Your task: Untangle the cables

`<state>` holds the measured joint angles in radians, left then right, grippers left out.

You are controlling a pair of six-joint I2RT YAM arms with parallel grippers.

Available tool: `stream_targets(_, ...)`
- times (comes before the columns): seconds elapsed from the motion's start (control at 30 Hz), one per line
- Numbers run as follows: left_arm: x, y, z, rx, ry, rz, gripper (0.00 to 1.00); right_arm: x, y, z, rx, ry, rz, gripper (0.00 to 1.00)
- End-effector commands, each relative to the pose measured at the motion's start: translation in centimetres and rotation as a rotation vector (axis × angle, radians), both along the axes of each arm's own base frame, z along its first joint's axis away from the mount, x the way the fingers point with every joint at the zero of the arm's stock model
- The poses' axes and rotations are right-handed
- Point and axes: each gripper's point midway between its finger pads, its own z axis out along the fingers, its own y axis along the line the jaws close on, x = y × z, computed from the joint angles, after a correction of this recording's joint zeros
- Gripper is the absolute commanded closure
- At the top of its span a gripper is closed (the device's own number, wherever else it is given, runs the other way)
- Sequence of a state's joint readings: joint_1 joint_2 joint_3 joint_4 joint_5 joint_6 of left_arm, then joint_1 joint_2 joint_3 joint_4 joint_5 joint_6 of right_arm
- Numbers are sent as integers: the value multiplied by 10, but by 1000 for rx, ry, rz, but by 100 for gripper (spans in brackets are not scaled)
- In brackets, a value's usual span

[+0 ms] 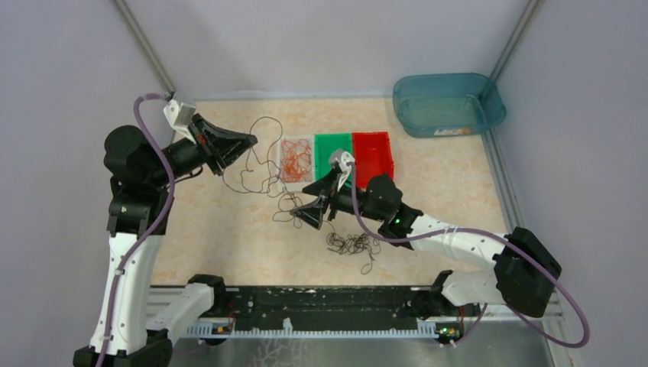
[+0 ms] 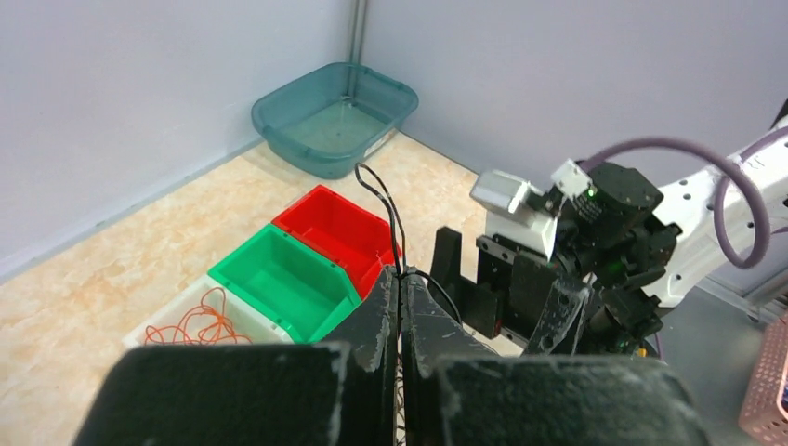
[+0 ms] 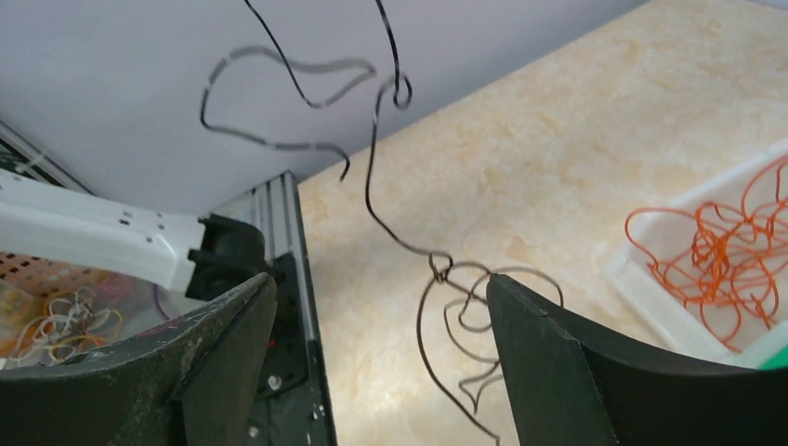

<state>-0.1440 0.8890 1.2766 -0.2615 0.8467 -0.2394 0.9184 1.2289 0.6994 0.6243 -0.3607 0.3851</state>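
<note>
My left gripper (image 1: 252,141) is raised over the table's left side, shut on a thin dark cable (image 1: 264,119) that loops down and trails right toward my right gripper (image 1: 304,215). In the left wrist view the pads (image 2: 401,277) press together on that cable (image 2: 383,200). My right gripper (image 3: 381,279) stands wide open, and the dark cable (image 3: 372,186) with a small knot (image 3: 439,268) hangs loose between its fingers. A dark tangle of cables (image 1: 353,245) lies on the table near the front. Orange cables (image 1: 296,159) are heaped in a white bin.
A green bin (image 1: 333,147) and a red bin (image 1: 373,157) stand beside the white bin (image 3: 650,297). A teal tub (image 1: 447,103) occupies the back right corner. A black rail (image 1: 321,302) runs along the near edge between the arm bases.
</note>
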Motion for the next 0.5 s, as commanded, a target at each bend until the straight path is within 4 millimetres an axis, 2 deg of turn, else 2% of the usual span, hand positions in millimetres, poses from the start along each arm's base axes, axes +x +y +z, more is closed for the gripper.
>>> stream_targets(0.0,4,6,6,14,-9,49,100,3,-3,-23,-54,-22,-16,16)
stream_targets(0.17,11,10,9,51,4,86,100,7,-4,-47,-88,-15,-43,16)
stream_targets(0.3,28,17,10,79,36,150,100,10,4,-72,-142,3,-36,17)
stream_targets(0.47,39,17,12,112,47,152,100,7,5,-86,-154,15,-55,19)
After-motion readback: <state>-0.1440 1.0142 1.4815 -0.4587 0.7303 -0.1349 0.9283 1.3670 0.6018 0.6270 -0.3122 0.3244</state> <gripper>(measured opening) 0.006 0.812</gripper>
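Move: The black cable's looped lower stretch, hanging from the left fingers, lies about 18 cm below the open right hand, some 5 cm ahead and 4 cm to its left; from the left hand it is some 35 cm down, 2 cm ahead and 3 cm right. The cable's loose pile rests on the table about 12 cm right of the right hand, level with it, 26 cm down. The white box of orange cable stands roughly 23 cm ahead, 2 cm left and 25 cm below the right hand. Towards the black cable's low loops the right hand sinks almost straight down, about 10 cm, its left-pointing fingers tipping some 10 degrees downward and staying wide open, touching nothing that can be made out. The left hand keeps its shut grip on the cable's upper part and carries it about 3 cm forward, slightly left and up, turning a little counter-clockwise. ##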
